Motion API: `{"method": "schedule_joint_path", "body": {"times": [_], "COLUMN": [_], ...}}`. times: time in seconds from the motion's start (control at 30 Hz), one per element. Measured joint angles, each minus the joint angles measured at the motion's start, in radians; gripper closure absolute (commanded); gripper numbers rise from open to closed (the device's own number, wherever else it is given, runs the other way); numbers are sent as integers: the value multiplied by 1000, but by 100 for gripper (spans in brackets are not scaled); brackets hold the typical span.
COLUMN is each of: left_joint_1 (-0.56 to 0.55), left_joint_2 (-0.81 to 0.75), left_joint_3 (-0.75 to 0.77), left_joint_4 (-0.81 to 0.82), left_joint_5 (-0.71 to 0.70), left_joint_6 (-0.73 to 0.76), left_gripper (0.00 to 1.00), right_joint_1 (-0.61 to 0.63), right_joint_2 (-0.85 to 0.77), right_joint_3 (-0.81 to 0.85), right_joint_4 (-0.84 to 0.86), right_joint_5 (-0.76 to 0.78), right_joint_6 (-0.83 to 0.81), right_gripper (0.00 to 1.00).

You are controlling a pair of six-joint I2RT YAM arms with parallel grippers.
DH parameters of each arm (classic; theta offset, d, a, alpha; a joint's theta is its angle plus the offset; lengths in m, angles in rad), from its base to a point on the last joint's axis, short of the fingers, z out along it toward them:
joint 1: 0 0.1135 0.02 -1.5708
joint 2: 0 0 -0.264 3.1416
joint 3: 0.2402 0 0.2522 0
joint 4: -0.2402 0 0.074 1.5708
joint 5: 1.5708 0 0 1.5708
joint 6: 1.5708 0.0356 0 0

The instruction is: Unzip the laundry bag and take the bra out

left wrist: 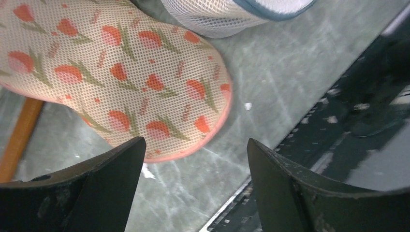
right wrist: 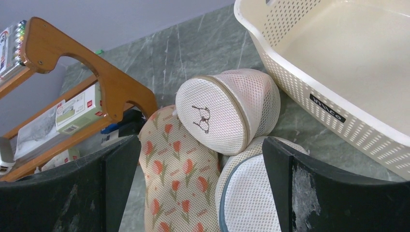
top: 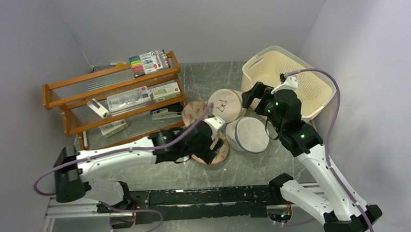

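The laundry bag [top: 195,112] is a flat cream mesh case with red-orange flowers and pink edging, lying on the grey table. My left gripper [top: 211,149] hovers over its near lobe. In the left wrist view the jaws [left wrist: 196,145] stand open at the bag's [left wrist: 121,72] rounded pink edge, which reaches in between them. My right gripper [top: 247,98] hangs higher at the back right, open and empty [right wrist: 200,145], looking down on the bag [right wrist: 179,183]. The zip looks closed. The bra is hidden.
A round pale dome bag with a bra drawing [right wrist: 217,116] leans on the floral case. A white dome bag with a blue rim [right wrist: 246,198] lies beside it. A cream basket [top: 307,85] stands back right, a wooden rack [top: 113,94] back left, and a black rail [top: 196,197] runs along the near edge.
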Motion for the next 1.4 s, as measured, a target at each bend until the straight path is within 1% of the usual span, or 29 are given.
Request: {"method": "schedule_joint_path", "body": {"times": [0.07, 0.17, 0.23, 0.3, 0.37, 0.43, 0.57, 0.6, 0.77, 0.8, 0.93, 1.1, 1.23, 1.33, 1.4], "left_joint_1": [-51, -140, -175, -204, -215, -218, -217, -216, -216, -217, -217, -217, -216, -216, -216], "left_joint_2": [55, 167, 239, 320, 395, 438, 498, 503, 502, 502, 502, 486, 389, 255, 153], "left_joint_3": [21, 59, 83, 111, 128, 130, 130, 130, 127, 123, 110, 108, 85, 53, 33], "left_joint_4": [-10, -24, -32, -34, -32, -32, -31, -29, -7, -3, -5, -38, -100, -149, -164], "left_joint_5": [-87, -204, -241, -278, -314, -346, -417, -428, -449, -449, -454, -454, -455, -452, -444], "left_joint_6": [34, 97, 133, 172, 214, 238, 269, 271, 274, 270, 242, 152, 40, -47, -89], "left_gripper": [16, 8, 6, 7, 10, 14, 23, 27, 39, 42, 62, 73, 77, 80, 83], "right_joint_1": [0, 0, 0, 0, 0, 0, 0, 0, 0, 0, 0, 0, 0, 0, 0], "right_joint_2": [0, -4, -8, -12, -14, -18, -23, -25, -35, -35, -33, -23, -20, -21, -21], "right_joint_3": [0, -3, -6, -7, -7, -7, -7, -7, -7, -7, -7, -7, -7, -9, -16], "right_joint_4": [0, 0, 0, 0, -1, -2, -12, -16, -20, -20, -20, -20, -20, -18, -11], "right_joint_5": [3, 5, 7, 11, 13, 17, 30, 32, 37, 37, 37, 36, 37, 35, 30], "right_joint_6": [-4, -11, -13, -15, -18, -19, -29, -31, -33, -33, -33, -33, -37, -37, -37], "right_gripper": [0, 0, 0, 0, 0, 0, 0, 0, 0, 0, 0, 0, 0, 0, 0]}}
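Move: The floral laundry bag lies with its middle about 9 cm ahead of the open left hand, 3 cm to its left and 11 cm below; its near rim reaches back almost under the fingers. The blue-rimmed bag sits some 7 cm ahead and 12 cm right of that hand, the bra-print bag 18 cm ahead and 5 cm right, both about 9 cm lower. From the right hand, the floral bag is about 14 cm left, 6 cm back and 24 cm down. The floral bag's near rim, beside the zip, gets pinched by the left hand: it sinks about 12 cm with a slight drift right, tilting some 40 degrees so the fingers point more forward and down, and closes there. It then raises the rim about 8 cm, easing left and slightly back as the wrist undoes roughly half its tilt. ##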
